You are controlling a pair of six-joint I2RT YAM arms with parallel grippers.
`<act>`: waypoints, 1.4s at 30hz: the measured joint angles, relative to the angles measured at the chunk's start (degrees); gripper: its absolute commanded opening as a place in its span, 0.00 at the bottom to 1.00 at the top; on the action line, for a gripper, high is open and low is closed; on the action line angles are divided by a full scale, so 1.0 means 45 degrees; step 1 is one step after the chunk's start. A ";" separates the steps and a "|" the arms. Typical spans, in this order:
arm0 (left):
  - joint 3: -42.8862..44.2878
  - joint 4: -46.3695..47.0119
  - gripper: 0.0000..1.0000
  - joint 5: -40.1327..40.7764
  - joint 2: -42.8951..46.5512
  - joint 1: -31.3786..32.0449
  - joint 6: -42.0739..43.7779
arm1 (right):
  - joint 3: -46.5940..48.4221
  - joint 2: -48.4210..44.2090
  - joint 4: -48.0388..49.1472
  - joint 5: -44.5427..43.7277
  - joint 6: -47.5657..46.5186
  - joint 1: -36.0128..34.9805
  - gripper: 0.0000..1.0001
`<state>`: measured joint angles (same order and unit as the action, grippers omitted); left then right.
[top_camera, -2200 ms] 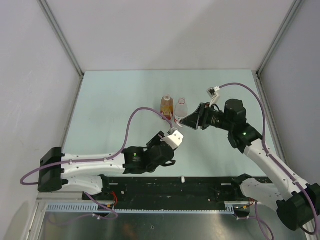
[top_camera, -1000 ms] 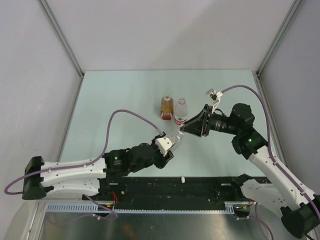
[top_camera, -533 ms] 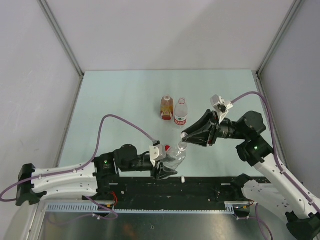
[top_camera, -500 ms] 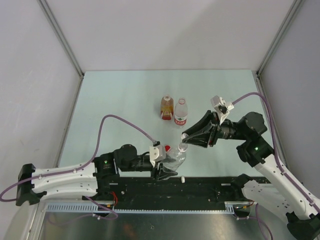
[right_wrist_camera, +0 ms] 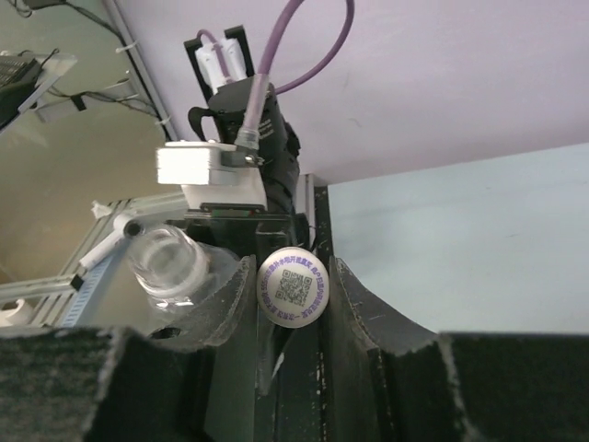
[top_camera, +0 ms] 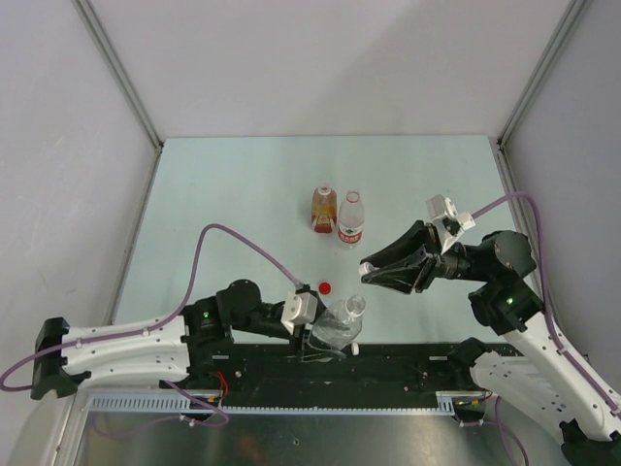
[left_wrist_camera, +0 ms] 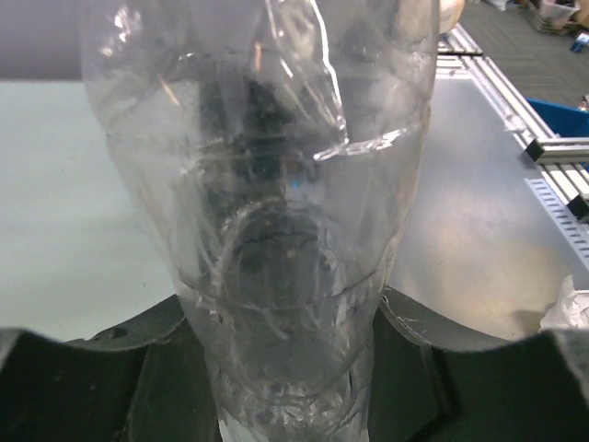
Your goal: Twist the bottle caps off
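Observation:
My left gripper (top_camera: 320,338) is shut on the plain clear bottle (top_camera: 342,318), which lies tilted near the table's front edge. Its neck (right_wrist_camera: 170,261) is open, without a cap. In the left wrist view the bottle (left_wrist_camera: 276,230) fills the frame between the dark fingers (left_wrist_camera: 138,378). My right gripper (top_camera: 369,265) hovers to the right of that bottle, shut on a white cap (right_wrist_camera: 293,286) printed with a QR code. A red cap (top_camera: 325,287) lies loose on the table. The amber bottle (top_camera: 324,207) and the red-and-white labelled bottle (top_camera: 350,221) stand upright mid-table.
A small white cap (top_camera: 355,348) rests on the black rail at the front edge. Grey walls with metal posts close in the table on three sides. The left arm's purple cable (top_camera: 233,238) arcs above the table's left half.
The left arm drew the clear bottle back toward the front edge. The right gripper rose with the white cap, now off the bottle's neck.

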<state>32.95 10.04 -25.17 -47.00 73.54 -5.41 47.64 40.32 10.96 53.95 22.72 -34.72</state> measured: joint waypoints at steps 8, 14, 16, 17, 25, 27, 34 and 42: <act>-0.0044 0.0835 0.00 -0.0340 0.0330 0.0034 0.0015 | -0.0034 -0.0714 0.0019 -0.1277 -0.0053 0.0034 0.00; -0.0175 0.0967 0.00 -0.0189 0.0393 -0.0039 -0.0034 | -0.0034 -0.1001 0.0126 -0.1943 -0.0010 0.0073 0.00; -0.0311 0.0996 0.00 -0.0102 0.0486 -0.0126 -0.0068 | -0.0034 -0.0962 0.0126 -0.2132 -0.0005 0.0073 0.00; -0.0384 0.0996 0.00 -0.0058 0.0529 -0.0194 -0.0117 | -0.0034 -0.0903 0.0131 -0.2215 0.0000 0.0073 0.00; -0.0996 0.1035 0.00 0.0670 0.0685 -0.1433 -0.0801 | -0.0039 -0.0277 -0.0257 -0.2783 -0.0073 0.0107 0.00; -0.1209 0.1088 0.00 0.0855 0.0612 -0.2069 -0.1171 | -0.0039 -0.0146 -0.0568 -0.3036 -0.0112 0.0160 0.00; -0.1972 0.1132 0.00 0.1360 0.0141 -0.3993 -0.2453 | -0.0039 0.0539 -0.2157 -0.4182 -0.0563 0.0277 0.00; -0.3026 0.1195 0.00 0.1501 0.0646 -0.6003 -0.3701 | -0.1005 0.1787 -0.3220 -0.5270 -0.0777 0.0597 0.00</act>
<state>19.33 15.42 -18.41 -44.10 46.52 -22.06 43.11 48.36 -3.53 30.24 19.22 -32.03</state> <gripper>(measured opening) 0.542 0.331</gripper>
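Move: The red cap on the table lies about 21 cm ahead of the left hand, 1 cm to its right and 24 cm below; from the right hand it is some 13 cm ahead, 7 cm left and 38 cm below. From the right hand, the red-labelled bottle stands about 27 cm straight ahead and the amber bottle some 30 cm ahead and 7 cm left, their middles roughly 28 cm below. Both hands sink forward towards the red cap, left carrying the open bottle about 14 cm, right its cap. ##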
